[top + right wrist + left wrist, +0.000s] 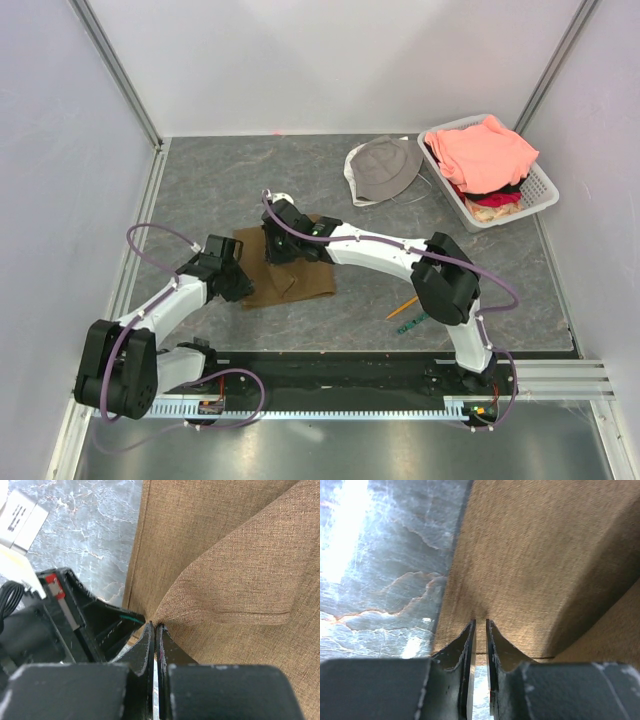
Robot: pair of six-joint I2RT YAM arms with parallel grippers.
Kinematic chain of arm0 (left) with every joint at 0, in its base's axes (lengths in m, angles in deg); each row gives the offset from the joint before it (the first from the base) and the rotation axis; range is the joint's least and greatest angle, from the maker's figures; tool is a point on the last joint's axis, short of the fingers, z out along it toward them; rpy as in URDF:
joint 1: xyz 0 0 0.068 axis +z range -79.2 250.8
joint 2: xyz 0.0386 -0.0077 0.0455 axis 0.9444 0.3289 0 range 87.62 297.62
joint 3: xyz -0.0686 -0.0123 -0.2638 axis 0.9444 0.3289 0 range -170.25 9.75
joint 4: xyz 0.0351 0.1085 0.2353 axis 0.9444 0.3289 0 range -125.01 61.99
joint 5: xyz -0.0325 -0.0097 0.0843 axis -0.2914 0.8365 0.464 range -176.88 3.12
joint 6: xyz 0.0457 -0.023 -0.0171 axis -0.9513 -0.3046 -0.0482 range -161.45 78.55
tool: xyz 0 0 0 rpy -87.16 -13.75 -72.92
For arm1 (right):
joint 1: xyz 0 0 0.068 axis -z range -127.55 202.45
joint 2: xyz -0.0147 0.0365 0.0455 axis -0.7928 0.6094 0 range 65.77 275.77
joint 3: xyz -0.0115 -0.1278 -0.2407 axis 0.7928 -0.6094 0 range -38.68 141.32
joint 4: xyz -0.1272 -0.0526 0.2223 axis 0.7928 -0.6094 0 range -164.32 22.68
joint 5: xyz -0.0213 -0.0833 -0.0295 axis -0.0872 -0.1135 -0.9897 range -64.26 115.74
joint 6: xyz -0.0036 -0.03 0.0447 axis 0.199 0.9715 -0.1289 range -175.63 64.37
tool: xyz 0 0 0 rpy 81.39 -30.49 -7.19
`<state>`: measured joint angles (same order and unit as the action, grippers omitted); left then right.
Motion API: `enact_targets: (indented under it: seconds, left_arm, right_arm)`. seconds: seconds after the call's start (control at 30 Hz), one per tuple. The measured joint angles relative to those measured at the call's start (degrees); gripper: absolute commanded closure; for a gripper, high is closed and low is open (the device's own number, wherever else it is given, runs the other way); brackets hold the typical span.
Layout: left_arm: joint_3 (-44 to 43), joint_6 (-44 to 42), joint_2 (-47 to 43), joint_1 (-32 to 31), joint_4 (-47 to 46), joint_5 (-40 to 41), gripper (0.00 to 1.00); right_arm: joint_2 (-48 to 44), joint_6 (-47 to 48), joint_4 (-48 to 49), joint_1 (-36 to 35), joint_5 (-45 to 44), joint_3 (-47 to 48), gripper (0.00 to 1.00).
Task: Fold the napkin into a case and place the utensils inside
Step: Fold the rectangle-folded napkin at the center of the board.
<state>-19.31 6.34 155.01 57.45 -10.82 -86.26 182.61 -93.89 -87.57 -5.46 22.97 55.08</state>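
The brown napkin [305,280] lies partly folded on the grey table, left of centre. My right gripper [283,245] is over its upper part, shut on a pinched fold of the napkin [235,570]; cloth bunches at the right gripper's tips [154,626]. My left gripper [238,280] is at the napkin's left edge, close beside the right one. The left gripper's jaws [480,622] stand a narrow slit apart, with the napkin [530,555] edge at the tips and table showing through the gap. An orange pencil [403,308] and a green patterned utensil [412,322] lie untouched near the right arm.
A grey bucket hat [385,168] sits at the back. A white basket [545,185] with salmon-pink clothes [485,150] stands at the back right. White walls enclose the table on three sides.
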Motion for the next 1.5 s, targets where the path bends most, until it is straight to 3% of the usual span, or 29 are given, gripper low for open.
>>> enact_targets:
  seconds: [0.53,0.73,0.83,1.0,1.03,1.1,1.33,1.5]
  left_arm:
    - [2.32,0.37,-3.28,0.04,-0.28,-0.07,0.82]
    - [2.78,1.05,-6.08,0.04,0.24,-0.22,0.82]
    - [2.75,2.32,-9.92,0.04,2.12,0.57,0.79]
    - [1.81,3.78,-21.05,0.04,6.43,3.04,0.67]
    - [1.25,3.85,-23.15,0.04,6.88,3.54,0.65]
    - [0.15,3.87,-25.44,0.04,7.08,3.85,0.61]
    - [-2.93,2.99,-23.28,0.17,6.54,3.15,0.58]
    - [-4.57,0.26,-18.80,0.39,3.56,-1.14,0.60]
  right_arm:
    - [6.23,-0.59,0.13,0.00,1.64,4.31,1.00]
    - [8.22,-0.76,0.55,0.00,2.60,6.01,0.95]
    - [10.54,-0.74,0.79,0.00,4.35,7.69,0.87]
    - [13.31,-0.52,1.27,0.00,7.54,8.85,0.67]
    - [13.40,-0.44,1.27,0.00,8.00,8.87,0.56]
    - [13.40,-0.26,1.14,0.00,8.79,9.25,0.51]
    - [10.97,1.11,0.02,1.11,9.99,10.29,0.32]
    - [4.83,2.34,-0.76,4.31,10.47,5.14,0.21]
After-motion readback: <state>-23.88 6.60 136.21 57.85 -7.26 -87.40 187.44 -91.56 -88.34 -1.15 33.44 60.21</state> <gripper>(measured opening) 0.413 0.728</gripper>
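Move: My right hand holds the napkin's folded-over corner, bound for the napkin's left edge, about 6 cm to its left and some 8 cm below, level with it fore and aft. The napkin's right-hand fold lies about 15 cm to its right. My left hand is down on the napkin by its near left corner, which is roughly 2 cm back and 2 cm left of my fingertips. I carry the pinched corner left and down, about 5 cm over and 6 cm lower, towards the napkin's left edge, then spread my right fingers wide to let it go and draw back up and to the right. My left hand stays put, pressing the near left corner, then lifts some 10 cm clear, tipping its fingers forward about 20 degrees and opening further. ##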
